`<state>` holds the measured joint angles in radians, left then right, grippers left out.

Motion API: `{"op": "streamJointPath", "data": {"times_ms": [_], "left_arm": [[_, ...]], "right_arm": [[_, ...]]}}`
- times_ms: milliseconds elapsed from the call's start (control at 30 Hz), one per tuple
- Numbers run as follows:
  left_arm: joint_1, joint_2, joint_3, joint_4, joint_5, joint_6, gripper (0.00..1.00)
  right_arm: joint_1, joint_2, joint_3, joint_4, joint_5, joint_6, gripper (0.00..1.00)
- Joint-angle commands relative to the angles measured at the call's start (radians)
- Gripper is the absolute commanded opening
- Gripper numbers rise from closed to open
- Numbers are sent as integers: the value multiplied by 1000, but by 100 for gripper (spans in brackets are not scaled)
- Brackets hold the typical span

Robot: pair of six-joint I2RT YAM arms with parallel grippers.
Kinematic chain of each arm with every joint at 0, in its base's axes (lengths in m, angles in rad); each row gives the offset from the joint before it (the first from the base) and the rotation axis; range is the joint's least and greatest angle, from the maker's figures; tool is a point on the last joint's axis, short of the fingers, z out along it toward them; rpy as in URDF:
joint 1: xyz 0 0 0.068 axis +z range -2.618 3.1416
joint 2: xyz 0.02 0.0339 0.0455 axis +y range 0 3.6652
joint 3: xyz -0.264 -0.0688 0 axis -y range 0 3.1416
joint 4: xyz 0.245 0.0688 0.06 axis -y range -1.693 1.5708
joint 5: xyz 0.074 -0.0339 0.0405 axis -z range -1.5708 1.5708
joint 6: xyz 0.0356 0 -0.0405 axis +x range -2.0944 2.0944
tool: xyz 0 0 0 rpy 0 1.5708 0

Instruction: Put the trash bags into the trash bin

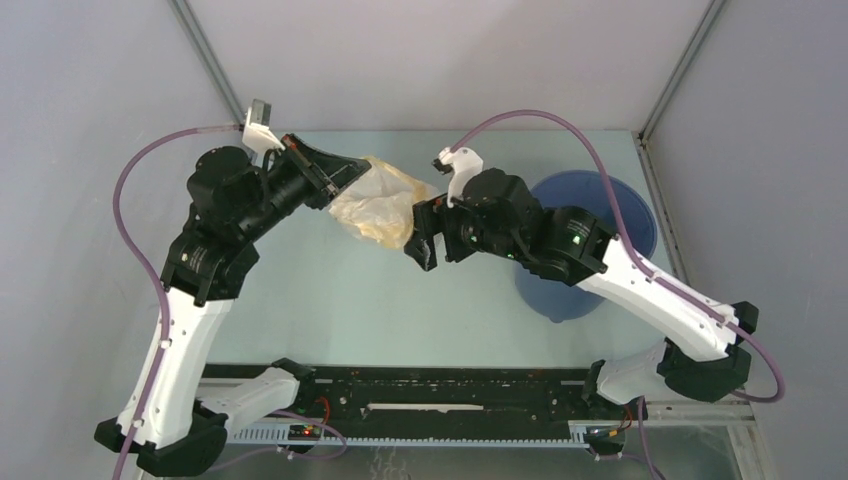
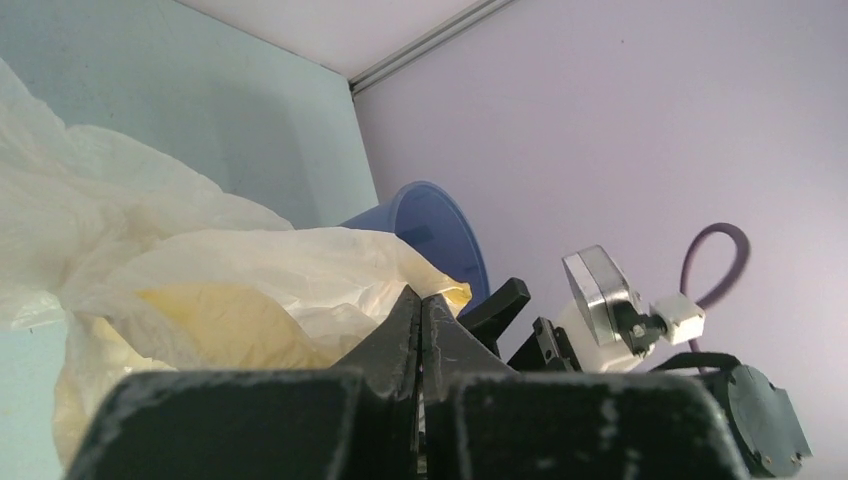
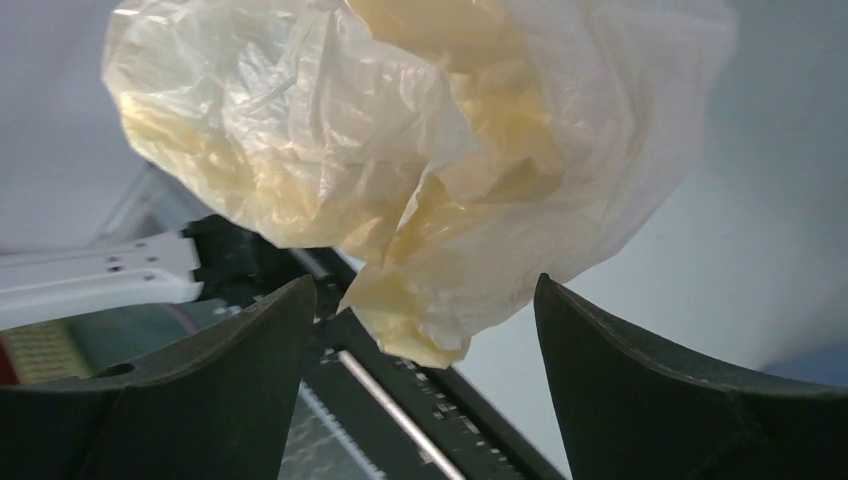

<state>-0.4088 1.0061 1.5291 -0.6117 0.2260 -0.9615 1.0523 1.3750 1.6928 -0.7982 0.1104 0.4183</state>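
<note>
The trash bag point(image 1: 378, 205), a crinkly cream-yellow translucent plastic, hangs bunched above the table's middle. My left gripper point(image 1: 345, 178) is shut on its left edge; in the left wrist view the closed jaws point(image 2: 421, 300) pinch the bag point(image 2: 230, 290). Just right of the bag, my right gripper point(image 1: 418, 238) stands open. In the right wrist view the bag point(image 3: 420, 150) dangles in front of the right gripper point(image 3: 422, 290), its lowest fold between the spread fingertips and touching neither. The trash bin point(image 1: 590, 240), a round blue bucket, stands at the right behind the right arm and also shows as the bin point(image 2: 440, 235).
A black rail point(image 1: 420, 385) runs along the near edge between the arm bases. Grey walls and metal frame posts point(image 1: 205, 50) enclose the table. The right arm's forearm point(image 1: 650, 290) crosses over the bin's near side.
</note>
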Motion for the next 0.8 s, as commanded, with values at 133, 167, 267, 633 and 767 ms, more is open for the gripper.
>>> {"op": "streamJointPath", "data": {"times_ms": [133, 167, 267, 633, 767], "left_arm": [[27, 14, 10, 33, 67, 17, 0], [31, 19, 12, 34, 76, 19, 0], [54, 24, 13, 35, 100, 26, 0], [158, 16, 9, -66, 142, 135, 0], [190, 33, 72, -185, 91, 252, 0]], "right_arm": [[164, 88, 83, -57, 450, -287, 92], [182, 102, 82, -43, 478, -317, 92], [210, 143, 102, -44, 599, -347, 90], [85, 5, -18, 75, 414, -342, 13], [-72, -98, -134, 108, 23, -267, 0]]}}
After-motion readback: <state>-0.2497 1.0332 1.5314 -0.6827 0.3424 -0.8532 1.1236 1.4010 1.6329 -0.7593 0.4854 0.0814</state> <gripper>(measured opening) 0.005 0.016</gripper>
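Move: My left hand already holds the bag by its edge. The bag's middle hangs about 8 cm below that hand, roughly 3 cm back and 3 cm to its right. My open right hand goes for the bag's loose side; the bag's middle lies some 4 cm ahead of it and 6 cm to its left, about level. The trash bin stands roughly 32 cm to the right hand's right, 5 cm farther out and 20 cm below. I reach my right hand about 4 cm forward and dip it a little, turning the wrist some 35 degrees, then shut its open fingers on the bag's loose edge and start drawing it about 3 cm right, with part of the turn undone. My left hand keeps its pinch and eases a couple of centimetres forward, then left and down. ##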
